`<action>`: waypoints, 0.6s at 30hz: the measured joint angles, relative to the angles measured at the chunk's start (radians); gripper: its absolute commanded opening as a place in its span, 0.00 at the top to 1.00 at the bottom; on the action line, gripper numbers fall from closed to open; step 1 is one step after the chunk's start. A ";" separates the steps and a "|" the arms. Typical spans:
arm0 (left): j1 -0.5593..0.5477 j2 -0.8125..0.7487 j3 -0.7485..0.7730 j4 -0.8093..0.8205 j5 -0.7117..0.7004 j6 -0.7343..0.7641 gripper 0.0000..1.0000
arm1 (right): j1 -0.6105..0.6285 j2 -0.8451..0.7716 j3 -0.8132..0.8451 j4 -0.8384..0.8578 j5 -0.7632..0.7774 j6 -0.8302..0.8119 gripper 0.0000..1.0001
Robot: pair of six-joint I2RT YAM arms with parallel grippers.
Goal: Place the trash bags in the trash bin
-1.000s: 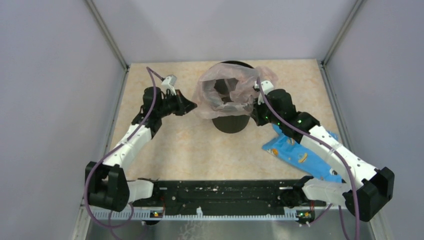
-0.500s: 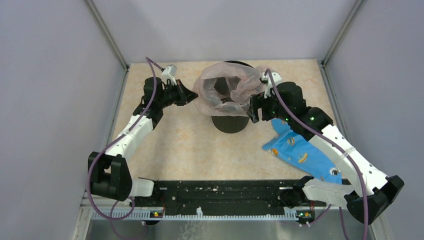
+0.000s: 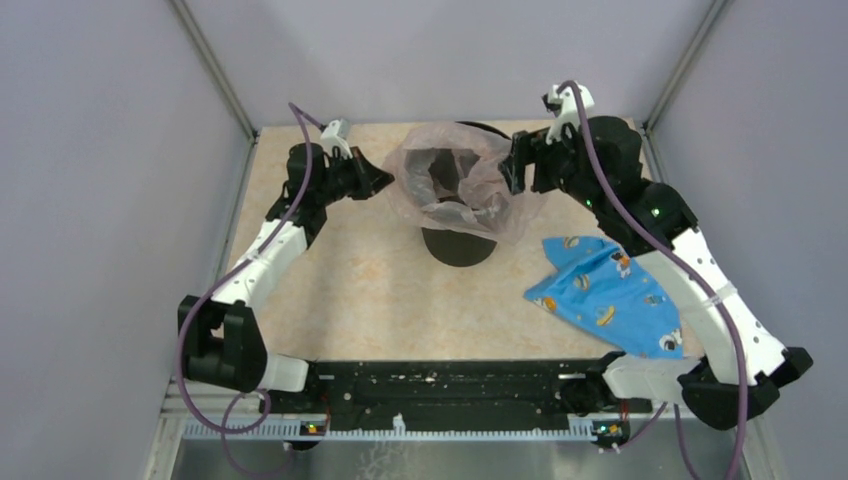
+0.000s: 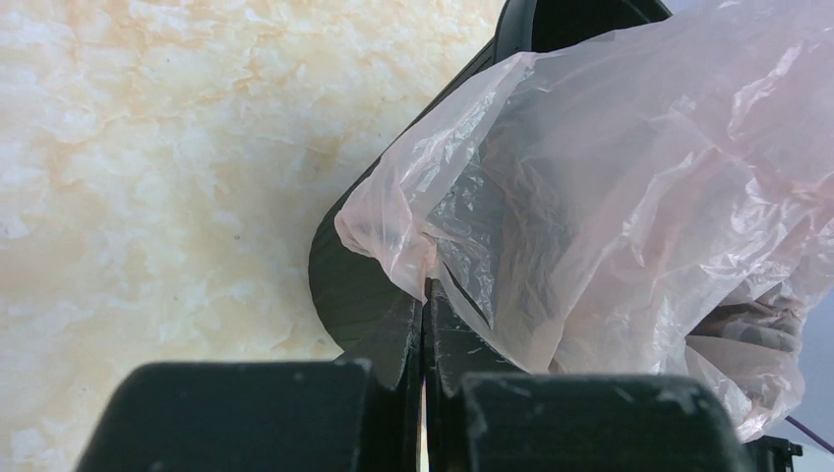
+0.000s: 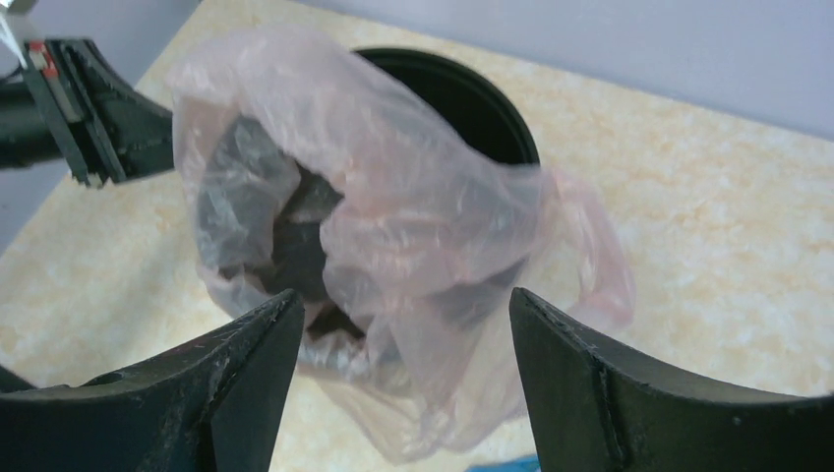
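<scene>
A pale-pink see-through trash bag (image 3: 462,183) is draped over the mouth of the round black trash bin (image 3: 459,248) at the back middle of the table. Its right side hangs loose down the bin's wall. My left gripper (image 3: 386,181) is shut on the bag's left edge, level with the rim. In the left wrist view the closed fingertips (image 4: 425,295) pinch the film (image 4: 629,187) clear of the bin's side (image 4: 339,285). My right gripper (image 3: 520,172) stands open to the right of the bag. Its fingers (image 5: 258,344) are spread wide with nothing between them; the bag (image 5: 393,226) and bin rim (image 5: 482,103) lie beyond.
A blue patterned cloth (image 3: 605,295) lies on the table to the right of the bin, under my right arm. Grey walls with metal corner posts close in the back and both sides. The arm bases and a black rail run along the near edge.
My right gripper opened, let go of the bag's right edge and rose up and back. The freed side of the bag sagged down over the bin. The left gripper kept its hold.
</scene>
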 measured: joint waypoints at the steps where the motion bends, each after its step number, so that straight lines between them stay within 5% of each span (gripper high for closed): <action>1: 0.000 0.000 0.004 -0.001 -0.001 0.000 1.00 | 0.000 0.029 0.032 0.008 0.004 -0.008 0.25; 8: 0.001 0.022 0.039 -0.001 -0.008 0.000 1.00 | 0.000 0.237 0.187 0.037 -0.013 -0.078 0.28; 15: 0.001 0.044 0.059 0.002 -0.012 -0.001 1.00 | -0.008 0.407 0.281 0.028 0.016 -0.125 0.61; 18: 0.001 0.058 0.060 0.005 -0.017 -0.002 1.00 | -0.033 0.468 0.335 0.025 0.045 -0.120 0.68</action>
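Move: The pink bag's far right edge, the spot the open right hand goes for, lies about 13 cm ahead of it, 5 cm left and 5 cm below. The trash bin under it is centred some 12 cm ahead and 9 cm left; the blue bag lies roughly 10 cm back and 20 cm right, on the table. From the left hand, still pinching the bag's left side, that far edge is about 3 cm ahead and 21 cm right. Right hand reaches forward 11 cm and left 5 towards the pink bag's far edge, dips, fingers half closing. ##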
